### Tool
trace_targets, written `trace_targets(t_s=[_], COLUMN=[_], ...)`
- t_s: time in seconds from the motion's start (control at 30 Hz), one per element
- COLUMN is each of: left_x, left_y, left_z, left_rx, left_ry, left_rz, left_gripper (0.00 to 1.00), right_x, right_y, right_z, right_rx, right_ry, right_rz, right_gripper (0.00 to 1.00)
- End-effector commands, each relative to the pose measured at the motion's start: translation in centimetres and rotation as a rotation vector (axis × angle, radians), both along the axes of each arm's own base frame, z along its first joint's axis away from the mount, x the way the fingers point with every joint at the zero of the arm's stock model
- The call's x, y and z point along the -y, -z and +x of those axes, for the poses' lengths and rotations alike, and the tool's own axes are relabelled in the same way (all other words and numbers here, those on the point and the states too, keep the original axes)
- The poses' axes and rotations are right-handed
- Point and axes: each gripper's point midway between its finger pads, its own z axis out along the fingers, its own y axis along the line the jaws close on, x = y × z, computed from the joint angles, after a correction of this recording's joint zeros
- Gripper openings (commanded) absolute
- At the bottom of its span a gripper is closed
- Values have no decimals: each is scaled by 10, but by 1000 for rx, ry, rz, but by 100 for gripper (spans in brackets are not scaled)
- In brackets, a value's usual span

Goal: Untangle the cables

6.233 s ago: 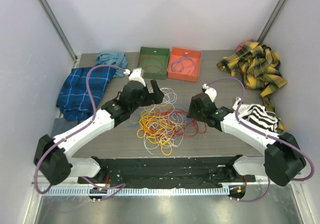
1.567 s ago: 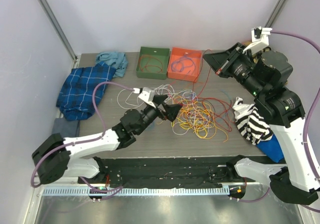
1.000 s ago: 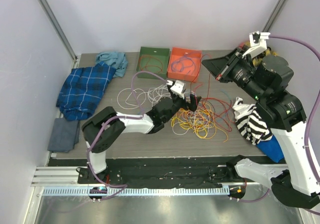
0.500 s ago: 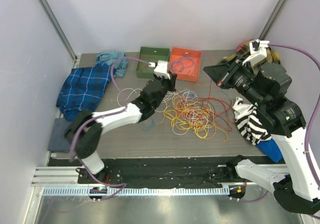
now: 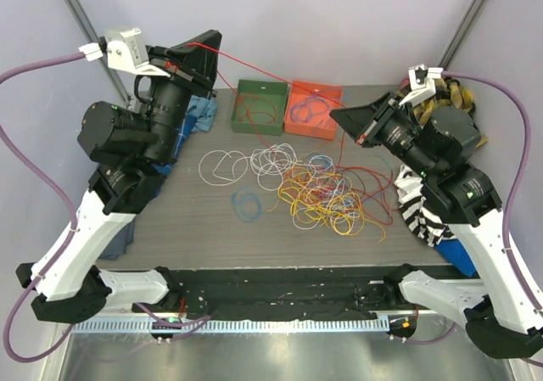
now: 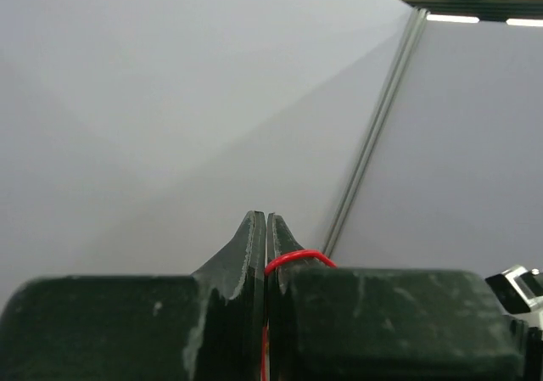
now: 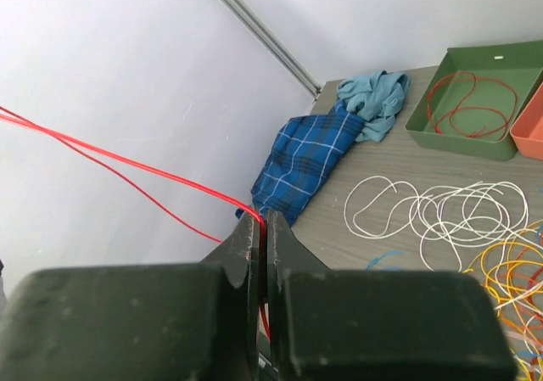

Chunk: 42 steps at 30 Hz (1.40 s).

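Note:
A tangle of yellow, orange and red cables lies mid-table, with white loops to its left and a small blue cable in front. My left gripper is raised high and shut on a red cable stretched taut across to my right gripper, also raised and shut on it. The red cable shows between the left jaws and running left from the right jaws.
A green tray and an orange tray, each holding cable, stand at the back. Blue plaid cloth lies at left, yellow plaid cloth at back right, striped cloth at right.
My left arm has lifted from the table up and to the left, pulling the red cable taut. The right gripper has stayed raised, shifting slightly left.

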Motion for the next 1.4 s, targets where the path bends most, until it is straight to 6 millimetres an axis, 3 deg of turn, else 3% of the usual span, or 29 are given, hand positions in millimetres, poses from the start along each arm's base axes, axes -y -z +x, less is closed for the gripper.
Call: trace_targets(t_s=[0.0,0.13,0.17,0.23,0.27,0.33,0.47,0.5,0.53,0.57,0.63,0.77,1.03,1.2,1.37], left_x=[-22,-36,-45,-39,-52,-34,-37,-33,-34,-41,-35,-31,-21,-21,-24], left_y=[-5,-23,-40,-50,-77,-71,-72,-63,-60,-62,-50,-44,-43,-44,-46], left_z=[-1,-13,-21,-17,-30,-17,-18,-12,-11,-16,-9,-3,2,1,-4], left_rx=[-11,24,60,63,106,73,79,64,56,66,49,27,24,22,24], left_ry=[-82,-96,-107,-108,-109,-93,-112,-118,-128,-132,-134,-147,-131,-122,-113], left_rz=[52,42,27,51,14,71,91,104,103,89,114,140,162,159,152], left_gripper=[0,0,1,0,1,0,0,0,0,0,0,0,1,0,1], right_x=[-1,-11,-15,-22,-27,-35,-51,-53,-60,-59,-59,-55,-49,-57,-73], right_y=[22,49,58,74,91,108,157,167,175,190,205,239,265,260,283], right_z=[18,31,34,37,41,42,37,38,31,29,26,22,19,22,22], right_rx=[-56,-97,-112,-132,-165,-189,-230,-234,-234,-249,-249,-277,-254,-218,-254], right_ry=[33,23,11,-9,-24,-48,-91,-83,-103,-94,-82,-49,-21,-34,-101], right_rz=[5,-14,-25,-55,-81,-110,-224,-253,-285,-326,-383,-443,-501,-481,-513], right_gripper=[1,1,1,1,1,1,1,6,25,37,57,73,77,77,74])
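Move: My closed fingers hold the red cable stretched high between both hands. From my right hand the cable tangle lies about 46 cm below, some 6 cm ahead and 3 cm to the right. The white cable is about 14 cm ahead and 11 cm left, and the small blue coil 3 cm ahead and 18 cm left, both at table height. From my left hand the tangle is about 5 cm ahead, 26 cm right and 63 cm down. I ease my right hand forward-left and down with the red cable still pinched, then open its fingers wide, let the cable go and sink over the left part of the tangle, about 28 cm down and 5 cm left in all, fingertips tipping down some 30 degrees. My left hand keeps its pinch up high, swaying a few centimetres forward-right and back, with a slight roll. ##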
